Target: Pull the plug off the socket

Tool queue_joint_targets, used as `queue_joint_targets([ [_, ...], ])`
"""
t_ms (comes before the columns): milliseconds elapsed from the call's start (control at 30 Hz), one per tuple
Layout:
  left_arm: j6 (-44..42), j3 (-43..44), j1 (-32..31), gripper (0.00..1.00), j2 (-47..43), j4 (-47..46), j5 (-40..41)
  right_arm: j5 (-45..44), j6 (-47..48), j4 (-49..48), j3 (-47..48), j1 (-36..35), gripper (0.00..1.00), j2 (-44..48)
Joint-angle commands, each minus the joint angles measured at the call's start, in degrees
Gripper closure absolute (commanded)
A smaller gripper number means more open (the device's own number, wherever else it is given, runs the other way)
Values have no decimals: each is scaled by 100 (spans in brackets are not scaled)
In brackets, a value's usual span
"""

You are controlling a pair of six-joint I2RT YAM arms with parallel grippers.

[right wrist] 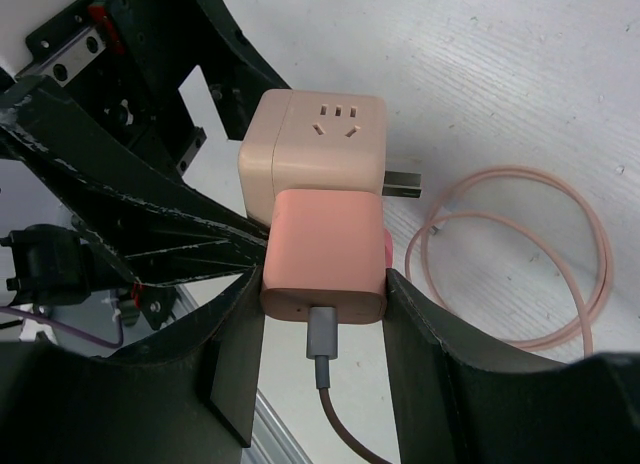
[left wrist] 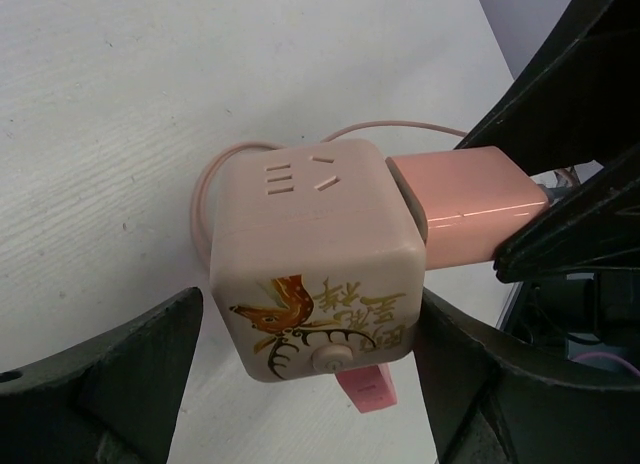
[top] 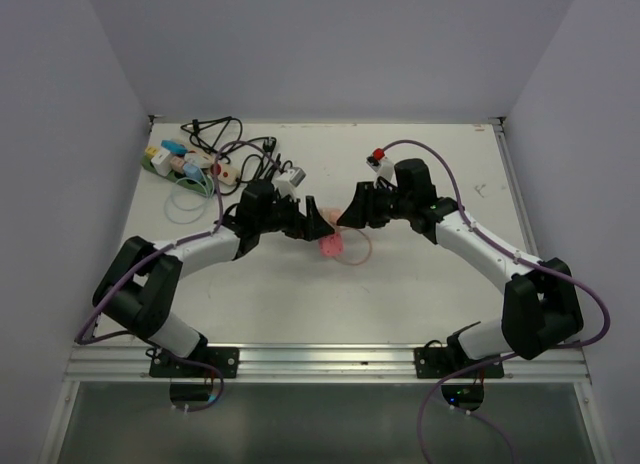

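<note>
The socket is a pale pink cube with slot outlets and an orange and gold drawing on its near face. A salmon pink plug with a grey cable at its back sits in one side of the socket. My right gripper is shut on that plug, a finger pressed on each side. My left gripper straddles the cube and is open. Its right finger touches the cube and a thin gap shows at its left finger. From above, both grippers meet mid-table.
A thin pink cord lies coiled on the table just right of the cube. At the back left is a heap of colourful power strips and black cables, with a white adapter. A small red-topped fitting sits on my right wrist.
</note>
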State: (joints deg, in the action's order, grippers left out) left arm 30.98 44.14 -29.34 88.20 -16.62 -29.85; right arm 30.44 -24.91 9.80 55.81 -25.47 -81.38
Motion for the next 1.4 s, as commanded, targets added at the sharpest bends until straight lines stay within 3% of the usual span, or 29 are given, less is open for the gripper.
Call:
queue_joint_targets([
  [0,127,279,-54,15,153,-438,75,305,-146,-514,26,16,100,-18],
  [200,154,464,-54,20,303,-465,75,323,-146,-514,-9,-1,100,-27],
  [400,198,473,-54,38,355,-474,154,349,-111,-479,-44,-1,100,-18],
  [600,277,341,-54,85,364,-395,382,349,-102,-409,-26,-1,100,35],
  [633,294,332,-54,100,373,-316,531,358,-93,-392,-26,-1,100,61],
  [1100,409,473,464,100,408,967,2130,103,214,276,17,-1,100,536],
  [1367,409,640,658,100,268,1179,2449,59,337,654,141,16,100,878],
])
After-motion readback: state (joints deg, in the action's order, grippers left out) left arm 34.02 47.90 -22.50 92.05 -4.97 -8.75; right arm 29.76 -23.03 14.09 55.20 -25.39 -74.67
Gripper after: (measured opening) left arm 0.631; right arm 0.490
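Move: The left hand's open fingers already straddle the socket cube, its middle just 1 cm ahead and 1 cm to the right, at hand height. The plug stuck in it is about 6 cm to that hand's right, 1 cm back and 2 cm higher. The pink block under the cube is some 3 cm back, 1 cm right and 4 cm below. From the right hand, which holds the plug, the cube is about 2 cm ahead, 5 cm left and 2 cm lower. Easing about a centimetre forward and right, the left fingers close on the sides of the socket cube and keep their grip; the hand barely shifts while straining away, then sweeps about 9 cm left, plus forward and down, turning some 30 degrees, mostly counter-clockwise. The right hand keeps pinching the plug, near still until the end, when it rises about 3 cm and draws back a little. ##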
